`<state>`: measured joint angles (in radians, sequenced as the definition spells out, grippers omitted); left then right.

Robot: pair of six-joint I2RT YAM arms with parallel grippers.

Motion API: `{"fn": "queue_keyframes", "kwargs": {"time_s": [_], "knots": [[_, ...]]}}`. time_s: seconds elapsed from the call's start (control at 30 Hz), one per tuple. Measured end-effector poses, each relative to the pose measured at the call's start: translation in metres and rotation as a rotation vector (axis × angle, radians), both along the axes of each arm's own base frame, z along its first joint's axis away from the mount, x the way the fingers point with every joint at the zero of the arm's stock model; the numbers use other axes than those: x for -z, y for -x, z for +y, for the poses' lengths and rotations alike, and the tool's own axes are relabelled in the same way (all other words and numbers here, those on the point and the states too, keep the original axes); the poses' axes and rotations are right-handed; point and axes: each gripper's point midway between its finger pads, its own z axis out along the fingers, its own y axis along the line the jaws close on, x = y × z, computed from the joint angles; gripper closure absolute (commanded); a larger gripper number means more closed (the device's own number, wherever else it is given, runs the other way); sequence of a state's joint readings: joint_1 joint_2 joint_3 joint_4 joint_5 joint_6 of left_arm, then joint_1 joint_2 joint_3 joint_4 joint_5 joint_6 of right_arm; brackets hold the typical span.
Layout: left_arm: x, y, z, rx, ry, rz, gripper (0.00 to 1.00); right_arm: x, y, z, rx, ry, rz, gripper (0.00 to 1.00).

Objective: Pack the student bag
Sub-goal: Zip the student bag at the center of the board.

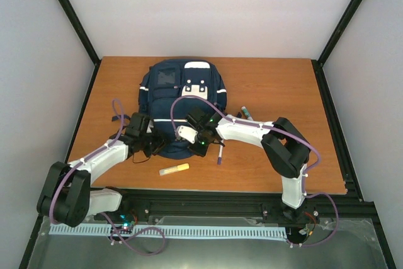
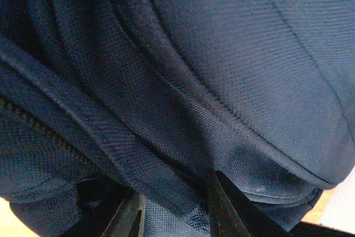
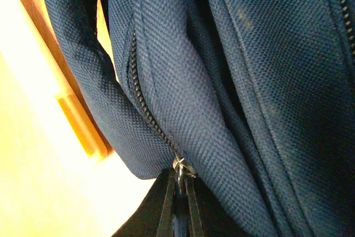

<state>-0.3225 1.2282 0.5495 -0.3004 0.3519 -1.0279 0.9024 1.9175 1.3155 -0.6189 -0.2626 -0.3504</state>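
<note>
The student bag (image 1: pixel 182 96) is a navy backpack with white patches, lying flat at the middle back of the table. My left gripper (image 1: pixel 153 145) is at the bag's near left edge. In the left wrist view, a fold of the bag's fabric (image 2: pixel 183 137) sits between its two fingers (image 2: pixel 222 209), and the gripper (image 2: pixel 175 215) is closing on that fold. My right gripper (image 1: pixel 200 140) is at the bag's near edge. In the right wrist view it (image 3: pixel 179 203) is shut on the metal zipper pull (image 3: pixel 179 167) at the end of a black zipper (image 3: pixel 144 106).
A yellow marker (image 1: pixel 174 169) lies on the wooden table (image 1: pixel 277 86) just in front of the bag, and it also shows in the right wrist view (image 3: pixel 83 126). A purple pen (image 1: pixel 219 154) lies by the right gripper. Another pen (image 1: pixel 247 113) lies right of the bag.
</note>
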Motion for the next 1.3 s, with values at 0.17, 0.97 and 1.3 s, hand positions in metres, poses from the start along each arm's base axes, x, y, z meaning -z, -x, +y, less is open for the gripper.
{"fn": "queue_keyframes", "kwargs": {"time_s": [0.17, 0.97, 1.3], "knots": [[0.003, 0.000, -0.001, 0.007, -0.013, 0.002, 0.82, 0.001, -0.001, -0.002, -0.002, 0.005, 0.001, 0.97], [-0.048, 0.004, 0.011, 0.021, -0.056, -0.160, 0.99, -0.006, -0.086, -0.112, 0.264, 0.010, -0.005, 0.97], [-0.054, 0.006, 0.014, 0.020, -0.065, -0.171, 0.99, 0.009, -0.133, -0.132, 0.345, 0.055, -0.034, 0.97]]}}
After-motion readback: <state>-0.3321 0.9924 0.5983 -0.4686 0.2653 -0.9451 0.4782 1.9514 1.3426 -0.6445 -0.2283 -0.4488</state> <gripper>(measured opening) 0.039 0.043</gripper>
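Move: My right hand already grips the zipper pull at the bag's near right corner. Its way leads to the bag's right side edge, about 13 cm ahead and 12 cm to the right. From this hand the purple pen lies some 9 cm to the right, level with it and 4 cm lower; the yellow highlighter lies 7 cm back and 8 cm left. My half-open left hand already has the navy fold at the bag's near left edge between its fingers, with the highlighter 9 cm back and 5 cm right of it. With my left fingers I shut on the navy fold and pinch it, then lift about 5 cm, tipping the fingertips some 10 degrees outward. Meanwhile I take my right hand, fingers still shut on the pull, around the bag's near right corner, first mostly right, then increasingly forward, about 13 cm each way, turning it some 20 degrees clockwise. ##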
